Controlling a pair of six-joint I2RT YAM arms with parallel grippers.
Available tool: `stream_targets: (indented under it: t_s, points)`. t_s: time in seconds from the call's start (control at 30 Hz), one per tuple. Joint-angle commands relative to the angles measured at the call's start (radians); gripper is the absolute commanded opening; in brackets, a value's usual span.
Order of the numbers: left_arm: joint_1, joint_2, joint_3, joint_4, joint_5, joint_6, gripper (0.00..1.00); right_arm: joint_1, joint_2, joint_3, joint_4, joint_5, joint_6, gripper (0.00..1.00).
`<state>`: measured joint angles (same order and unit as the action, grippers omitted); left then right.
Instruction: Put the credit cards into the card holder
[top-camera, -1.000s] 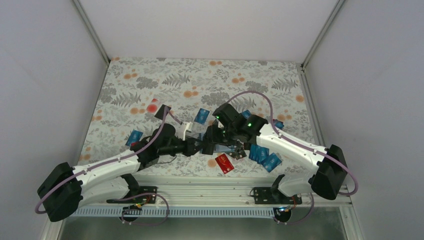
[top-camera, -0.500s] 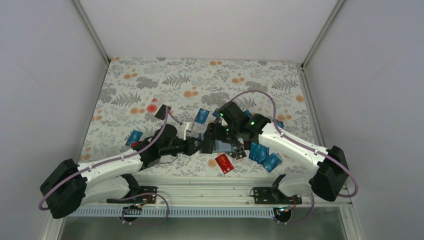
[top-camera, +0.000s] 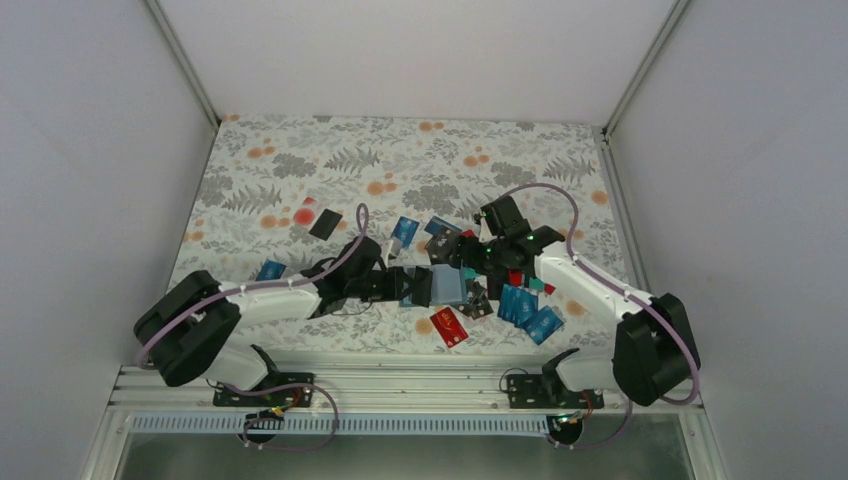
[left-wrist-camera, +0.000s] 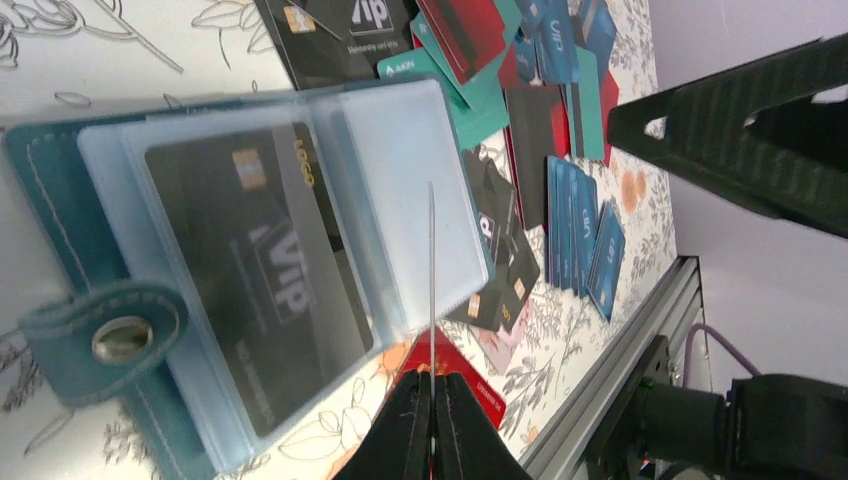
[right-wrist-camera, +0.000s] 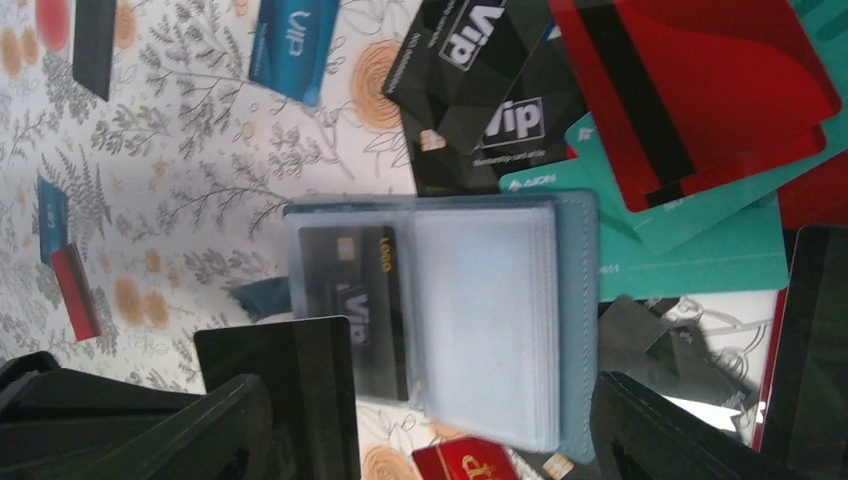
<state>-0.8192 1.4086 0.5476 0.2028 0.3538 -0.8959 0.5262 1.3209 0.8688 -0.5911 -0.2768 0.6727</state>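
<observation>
The teal card holder (left-wrist-camera: 60, 200) lies open on the table, clear sleeves up, with a black VIP card in one sleeve (right-wrist-camera: 350, 300). It also shows mid-table in the top view (top-camera: 447, 285). My left gripper (left-wrist-camera: 432, 378) is shut on a black credit card (right-wrist-camera: 300, 380), seen edge-on (left-wrist-camera: 432, 280), just beside the holder's sleeves. My right gripper (right-wrist-camera: 430, 385) hangs open above the holder, one finger on each side, holding nothing. Loose credit cards lie around: black (right-wrist-camera: 470, 60), red (right-wrist-camera: 690, 90), teal (right-wrist-camera: 700, 260) and blue (left-wrist-camera: 585, 235).
A red card (top-camera: 448, 327) lies near the front edge and a row of blue cards (top-camera: 528, 312) to its right. More cards lie at the left: black (top-camera: 323, 223) and blue (top-camera: 268, 270). The metal rail (left-wrist-camera: 620, 350) borders the table's near edge.
My left jaws have closed fully on the black card and that arm has reached right toward the holder. My right jaws have opened wide and that wrist has shifted right.
</observation>
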Motion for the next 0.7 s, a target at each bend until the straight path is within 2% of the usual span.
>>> stream_targets:
  t_s: [0.0, 0.23, 0.67]
  points:
    - [0.034, 0.074, 0.073, 0.01, 0.074, -0.01, 0.02, -0.065, 0.059, -0.037, 0.112, -0.082, -0.095, 0.79]
    - [0.067, 0.17, 0.13, -0.036, 0.12, 0.0, 0.02, -0.13, 0.15, -0.047, 0.168, -0.144, -0.154, 0.67]
    - [0.087, 0.194, 0.149, -0.077, 0.15, -0.005, 0.02, -0.158, 0.254, -0.077, 0.223, -0.188, -0.193, 0.47]
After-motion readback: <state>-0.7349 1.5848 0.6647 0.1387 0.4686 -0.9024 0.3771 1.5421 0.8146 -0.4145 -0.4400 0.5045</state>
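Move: The open card holder lies under both my hands. From my left hand, which already pinches a black card, its middle is about 2 cm ahead, 6 cm right and 6 cm down; from my empty right hand, about 1 cm ahead, 5 cm left and 8 cm down. From the right hand, the black VIP cards are roughly 9 cm ahead and 4 cm left, the red-and-teal pile 7 cm ahead and 4 cm right, and the loose red card 8 cm back and 3 cm left. I lower my right hand about 6 cm towards the holder's clear right page, easing some 2.5 cm forward on the way, and bring its wide-open fingers in to roughly half open over the page's outer edge. My left hand keeps its pinch on the black card, going forward over the holder first, then sinking, about 2.5 cm each way, with a slight tip of the wrist. ##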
